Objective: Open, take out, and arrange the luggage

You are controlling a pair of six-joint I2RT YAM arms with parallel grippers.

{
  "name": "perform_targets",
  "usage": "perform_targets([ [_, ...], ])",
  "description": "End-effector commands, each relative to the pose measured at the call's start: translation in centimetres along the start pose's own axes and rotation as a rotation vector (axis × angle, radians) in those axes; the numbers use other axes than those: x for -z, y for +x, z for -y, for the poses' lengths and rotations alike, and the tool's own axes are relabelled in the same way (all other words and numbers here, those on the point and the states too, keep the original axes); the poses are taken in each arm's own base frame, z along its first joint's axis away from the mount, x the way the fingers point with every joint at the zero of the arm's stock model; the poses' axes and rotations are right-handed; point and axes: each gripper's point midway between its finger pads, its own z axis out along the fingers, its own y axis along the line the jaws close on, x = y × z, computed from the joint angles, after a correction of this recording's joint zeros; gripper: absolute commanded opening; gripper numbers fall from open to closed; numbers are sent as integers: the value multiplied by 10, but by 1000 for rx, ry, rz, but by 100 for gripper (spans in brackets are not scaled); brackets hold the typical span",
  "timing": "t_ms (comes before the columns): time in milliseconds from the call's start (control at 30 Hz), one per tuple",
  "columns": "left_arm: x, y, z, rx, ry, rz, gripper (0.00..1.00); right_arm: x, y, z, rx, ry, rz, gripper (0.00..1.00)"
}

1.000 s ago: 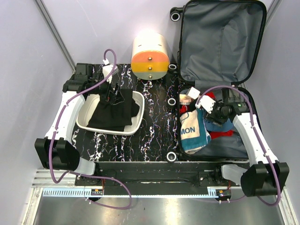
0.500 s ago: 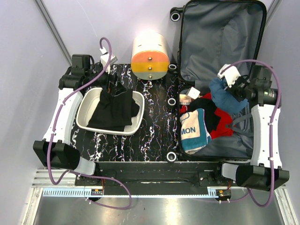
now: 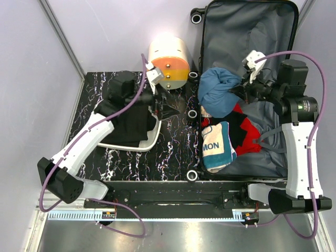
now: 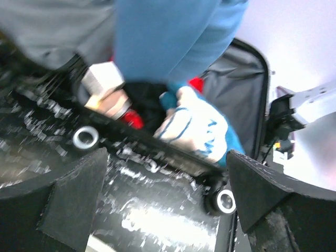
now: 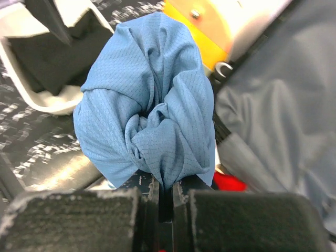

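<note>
The luggage [image 3: 247, 47] lies open at the right, its grey-lined lid flat at the back. Its lower half holds a red and black garment [image 3: 247, 134] and a white-and-teal towel [image 3: 216, 149]. My right gripper [image 3: 242, 89] is shut on a bunched blue garment [image 3: 220, 92], which hangs above the suitcase's left edge. The right wrist view shows that cloth [image 5: 152, 105] pinched between the closed jaws of the right gripper [image 5: 165, 189]. My left gripper [image 3: 170, 110] is open and empty over the marbled table, between the tray and the suitcase. In the left wrist view the open gripper [image 4: 165, 205] faces the towel [image 4: 197, 131].
A white tray [image 3: 152, 137] with a black garment [image 3: 128, 126] sits at the left, partly under the left arm. A cream-and-orange cylindrical box [image 3: 168, 63] stands behind it. Suitcase wheels [image 3: 192, 114] line the shell's left edge.
My right gripper has shut on the blue garment and lifted it up and left out of the suitcase. The left arm has swung from the tray rightward toward the suitcase.
</note>
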Motion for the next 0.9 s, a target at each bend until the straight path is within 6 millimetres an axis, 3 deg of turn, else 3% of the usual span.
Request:
perform_targets([
  [0, -24, -48, 42, -70, 86, 184, 99, -8, -59, -34, -48, -111, 199, 0],
  [133, -49, -47, 63, -86, 124, 205, 99, -16, -68, -48, -90, -157, 223, 0],
  [333, -62, -50, 73, -79, 128, 251, 99, -20, -71, -65, -130, -206, 225, 0],
  [467, -69, -53, 67, -51, 96, 269, 76, -24, -71, -73, -153, -232, 228, 0],
  [500, -69, -55, 65, -41, 85, 276, 60, -25, -71, -73, -157, -237, 228, 0],
  [567, -66, -62, 63, -34, 58, 307, 46, -26, -68, -77, -171, -252, 223, 0],
  [600, -65, -65, 63, -39, 57, 318, 29, -27, -66, -79, -176, -261, 219, 0],
  [667, -58, -72, 65, -54, 43, 329, 5, -30, -62, -79, -197, -265, 206, 0],
  [700, -56, -73, 64, -57, 32, 320, 0, -31, -60, -79, -203, -267, 201, 9],
  [733, -55, -61, 60, -37, 8, 258, 0, -34, -59, -76, -212, -256, 195, 16],
  [767, -48, -66, 63, -42, 3, 247, 0, -35, -59, -75, -217, -250, 193, 19],
  [800, -41, -62, 55, -28, -25, 218, 0, -36, -58, -74, -219, -242, 189, 50],
  [833, -35, -45, 47, 25, -57, 146, 0, -39, -56, -68, -224, -214, 183, 68],
  [867, -24, -41, 44, 48, -65, 124, 0, -40, -55, -65, -231, -193, 177, 80],
])
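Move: The blue garment, held bunched in the right gripper, has its middle about 15 cm to the left gripper's right, 4 cm ahead and 4 cm higher. From the left gripper, the white tray is about 20 cm left and level fore and aft, the striped drawer box some 20 cm ahead and 2 cm left, both far below. The open left gripper waits roughly 22 cm left of the right one, 3 cm back and 5 cm lower. Hand the blue garment across in the air: bring the wide-open left gripper about 8 cm right into the garment's near side and shut its fingers on the cloth. Meanwhile carry the garment about 9 cm left with the right gripper, rolling its left side up some 15 degrees, then open the right fingers once the left ones have pinched. ##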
